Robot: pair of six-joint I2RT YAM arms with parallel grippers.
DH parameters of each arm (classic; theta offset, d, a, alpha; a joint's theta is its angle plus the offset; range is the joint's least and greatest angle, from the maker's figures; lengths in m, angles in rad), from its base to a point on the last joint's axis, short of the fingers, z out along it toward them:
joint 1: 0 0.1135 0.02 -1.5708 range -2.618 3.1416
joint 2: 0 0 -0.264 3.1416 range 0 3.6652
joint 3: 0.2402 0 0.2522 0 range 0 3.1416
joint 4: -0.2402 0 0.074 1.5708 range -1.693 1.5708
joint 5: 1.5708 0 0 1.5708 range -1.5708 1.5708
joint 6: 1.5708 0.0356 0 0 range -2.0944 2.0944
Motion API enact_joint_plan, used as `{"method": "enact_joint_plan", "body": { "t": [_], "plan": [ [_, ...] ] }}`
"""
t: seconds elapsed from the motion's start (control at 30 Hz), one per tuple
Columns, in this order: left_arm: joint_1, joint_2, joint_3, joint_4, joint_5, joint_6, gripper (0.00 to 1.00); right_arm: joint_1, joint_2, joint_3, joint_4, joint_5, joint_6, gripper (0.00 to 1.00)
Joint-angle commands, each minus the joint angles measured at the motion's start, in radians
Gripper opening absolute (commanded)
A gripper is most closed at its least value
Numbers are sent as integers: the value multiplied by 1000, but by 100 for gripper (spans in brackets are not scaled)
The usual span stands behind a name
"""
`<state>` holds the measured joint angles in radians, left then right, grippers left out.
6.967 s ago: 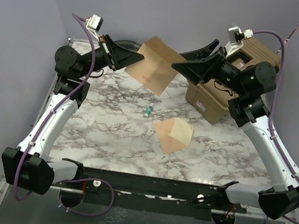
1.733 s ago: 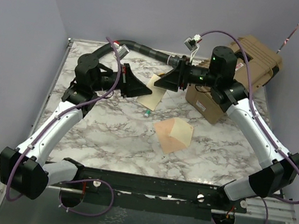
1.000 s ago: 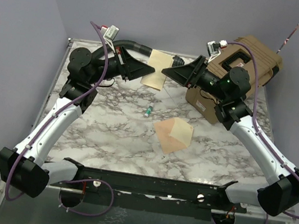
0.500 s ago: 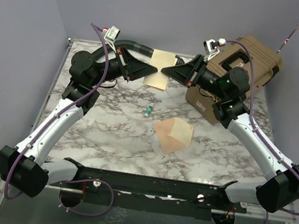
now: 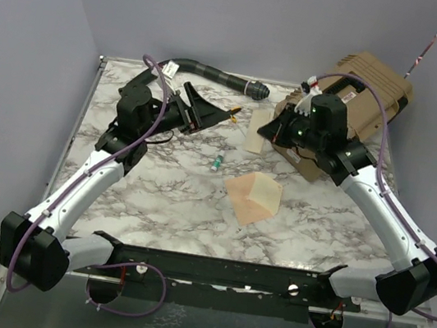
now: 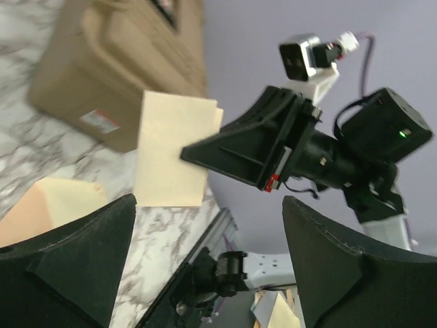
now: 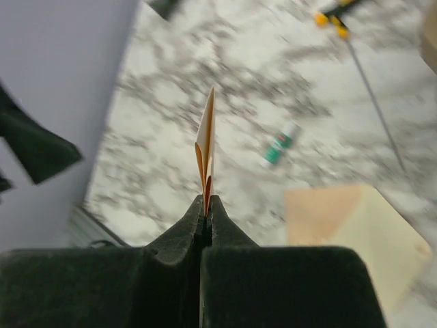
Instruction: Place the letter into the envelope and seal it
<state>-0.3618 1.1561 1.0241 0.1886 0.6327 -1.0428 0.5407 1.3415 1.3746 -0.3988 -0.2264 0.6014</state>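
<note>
The letter [image 5: 254, 131] is a cream-yellow folded sheet held above the table at the back centre. My right gripper [image 5: 265, 130] is shut on its right edge. In the right wrist view the letter [image 7: 205, 147] stands edge-on, rising from the closed fingertips of the right gripper [image 7: 207, 203]. My left gripper [image 5: 210, 111] is open, a little to the left of the letter and apart from it. In the left wrist view the letter [image 6: 172, 150] hangs beyond the wide-spread fingers [image 6: 65, 263]. The peach envelope [image 5: 252, 196] lies on the marble with its flap open, also seen in the right wrist view [image 7: 351, 232].
A small green-capped glue stick [image 5: 216, 161] lies between the letter and the envelope. A tan plastic case [image 5: 361, 95] stands at the back right behind my right arm. A black hose [image 5: 208, 71] runs along the back edge. Purple walls close in the table.
My left gripper opened, let go of the letter and moved down. My right gripper shut on the letter and carried it down and to the right, turning it.
</note>
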Motion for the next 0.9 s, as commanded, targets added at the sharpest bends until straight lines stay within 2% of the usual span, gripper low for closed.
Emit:
{"method": "enact_joint_plan", "body": {
  "t": [0.0,0.17,0.37,0.63,0.77,0.87],
  "plan": [
    [-30,-22,-84,-243,-181,122,89,2,-15,-136,-305,194,-175,0],
    [-87,14,-163,-260,-202,132,89,2,21,-267,-279,312,-158,0],
    [-97,29,-186,-279,-225,160,89,4,174,-293,-227,296,-138,0],
    [-98,19,-297,-298,-233,168,89,3,233,-279,-195,365,-195,0],
    [-98,29,-316,-300,-226,180,89,5,226,-294,-139,321,-305,1],
    [-98,43,-314,-301,-220,187,89,3,207,-346,-58,171,-440,1]
  ]
}}
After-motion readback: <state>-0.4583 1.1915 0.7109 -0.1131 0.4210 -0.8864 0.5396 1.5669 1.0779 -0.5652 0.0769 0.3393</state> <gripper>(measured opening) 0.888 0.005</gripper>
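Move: Below the right hand, which already holds the folded letter, the envelope lies roughly 31 cm down, about 6 cm back and 3 cm to the right. On the same table top the glue stick is around 6 cm ahead and 11 cm left of this hand; the tan case's middle is some 22 cm ahead, 25 cm right and 23 cm below. From the empty left hand the envelope is about 17 cm right, 5 cm back and 36 cm down. Sinking some 24 cm and swinging about 8 cm to its right, the right hand brings the letter down over the envelope's flap side, fingers still shut on it and turning to point steeply down; the drop eases out before the end. The left hand, still open and empty, drops about 22 cm too, ending 3 cm farther back, fingers tipping downward. ##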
